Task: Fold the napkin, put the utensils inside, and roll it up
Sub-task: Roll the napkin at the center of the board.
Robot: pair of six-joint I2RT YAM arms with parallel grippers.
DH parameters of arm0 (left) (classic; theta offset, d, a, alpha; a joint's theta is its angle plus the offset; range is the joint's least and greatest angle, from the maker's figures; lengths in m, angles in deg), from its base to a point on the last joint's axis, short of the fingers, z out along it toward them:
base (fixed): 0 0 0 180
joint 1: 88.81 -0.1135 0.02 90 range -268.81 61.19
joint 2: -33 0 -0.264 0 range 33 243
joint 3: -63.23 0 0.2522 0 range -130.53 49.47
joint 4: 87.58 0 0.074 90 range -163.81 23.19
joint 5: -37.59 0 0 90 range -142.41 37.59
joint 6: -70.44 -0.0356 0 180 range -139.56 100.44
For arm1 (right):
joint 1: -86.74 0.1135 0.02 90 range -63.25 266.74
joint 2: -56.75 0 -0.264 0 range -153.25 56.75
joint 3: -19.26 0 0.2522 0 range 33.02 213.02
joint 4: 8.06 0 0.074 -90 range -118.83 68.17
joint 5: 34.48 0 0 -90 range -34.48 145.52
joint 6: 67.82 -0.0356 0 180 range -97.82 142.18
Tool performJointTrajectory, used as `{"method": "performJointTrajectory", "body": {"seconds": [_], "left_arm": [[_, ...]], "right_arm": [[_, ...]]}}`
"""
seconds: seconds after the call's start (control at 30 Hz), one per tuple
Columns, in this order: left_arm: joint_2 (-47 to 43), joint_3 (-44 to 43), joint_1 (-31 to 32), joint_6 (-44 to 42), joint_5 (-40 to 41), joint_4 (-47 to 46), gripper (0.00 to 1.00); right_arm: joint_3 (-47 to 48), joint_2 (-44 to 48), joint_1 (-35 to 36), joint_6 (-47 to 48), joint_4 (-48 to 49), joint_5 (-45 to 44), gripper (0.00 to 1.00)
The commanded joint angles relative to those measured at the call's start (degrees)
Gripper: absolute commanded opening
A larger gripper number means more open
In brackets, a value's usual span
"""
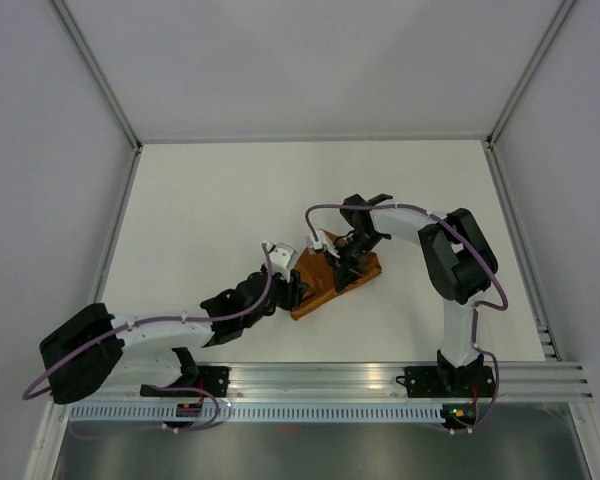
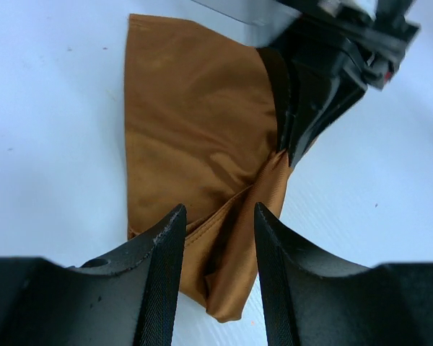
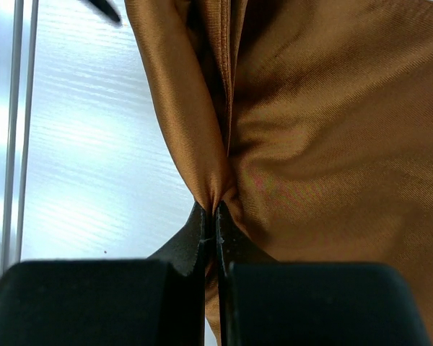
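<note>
The rust-brown napkin [image 1: 325,283] lies folded and bunched on the white table, mid-field between the two arms. My right gripper [image 3: 215,216] is shut on a pinched ridge of the napkin [image 3: 325,130]. In the left wrist view the right gripper [image 2: 289,148] comes in from the upper right, its tips on the cloth. My left gripper [image 2: 218,216] is open, its jaws hovering above the near end of the napkin [image 2: 195,122] without pressing it. From above, the left gripper [image 1: 292,285] sits at the napkin's left end and the right gripper [image 1: 342,268] over its middle. No utensils are in view.
White table [image 1: 230,200] with grey enclosure walls on three sides. An aluminium rail [image 1: 330,380] with both arm bases runs along the near edge. Its slots [image 3: 3,108] show at the left of the right wrist view.
</note>
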Motion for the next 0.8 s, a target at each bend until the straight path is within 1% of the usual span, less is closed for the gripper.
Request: {"method": "performJointTrajectory", "body": {"seconds": [0.0,0.07,0.13,0.27,0.43,0.57,0.77], "left_arm": [[6.1,-4.6,4.3,-12.6,4.6,-5.9,0.48],[10.2,-6.3,6.4,-15.0,4.7,-7.7,0.49],[12.7,-7.5,7.1,-16.9,4.4,-8.4,0.49],[17.2,-10.2,7.5,-18.7,-0.9,-10.5,0.49],[23.5,-13.4,7.4,-20.6,-5.7,-10.6,0.49],[25.7,-14.7,7.5,-20.3,-10.9,-10.3,0.49],[27.7,-15.2,7.5,-20.2,-13.0,-8.8,0.49]], "right_arm": [[-0.9,-4.4,-0.5,2.6,-5.2,-4.0,0.01],[-0.6,-4.7,-0.5,2.2,-5.0,-4.1,0.01],[-0.4,-4.9,-0.5,2.0,-5.2,-4.1,0.00],[-0.2,-5.2,-0.5,1.6,-5.1,-4.2,0.00],[0.3,-5.6,-0.5,1.2,-5.2,-4.3,0.00],[0.3,-5.6,-0.5,0.5,-4.7,-4.4,0.01],[0.6,-5.9,-0.5,0.0,-4.7,-4.4,0.00]]}}
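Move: The stretch of rolled napkin edge beside the right fingertips lies about 9 cm to the left hand's right, 3 cm back and 8 cm below. From that hand, the roll's near left end is about 7 cm back, 1 cm left, and the napkin's far corner some 10 cm ahead and 6 cm right, both at about that depth. The right hand already pinches the roll; that stretch is roughly 3 cm left and 2 cm back of it, level. Swinging in over the rolled edge, the left hand travels about 10 cm right and sinks 4 to 5 cm, ending slightly back and close beside the right fingertips. Its wrist turns some 25 degrees clockwise with its left side rising, fingers staying half open. The shut right hand keeps its pinch and eases about 1.5 cm back and a little right, tilting slightly. ##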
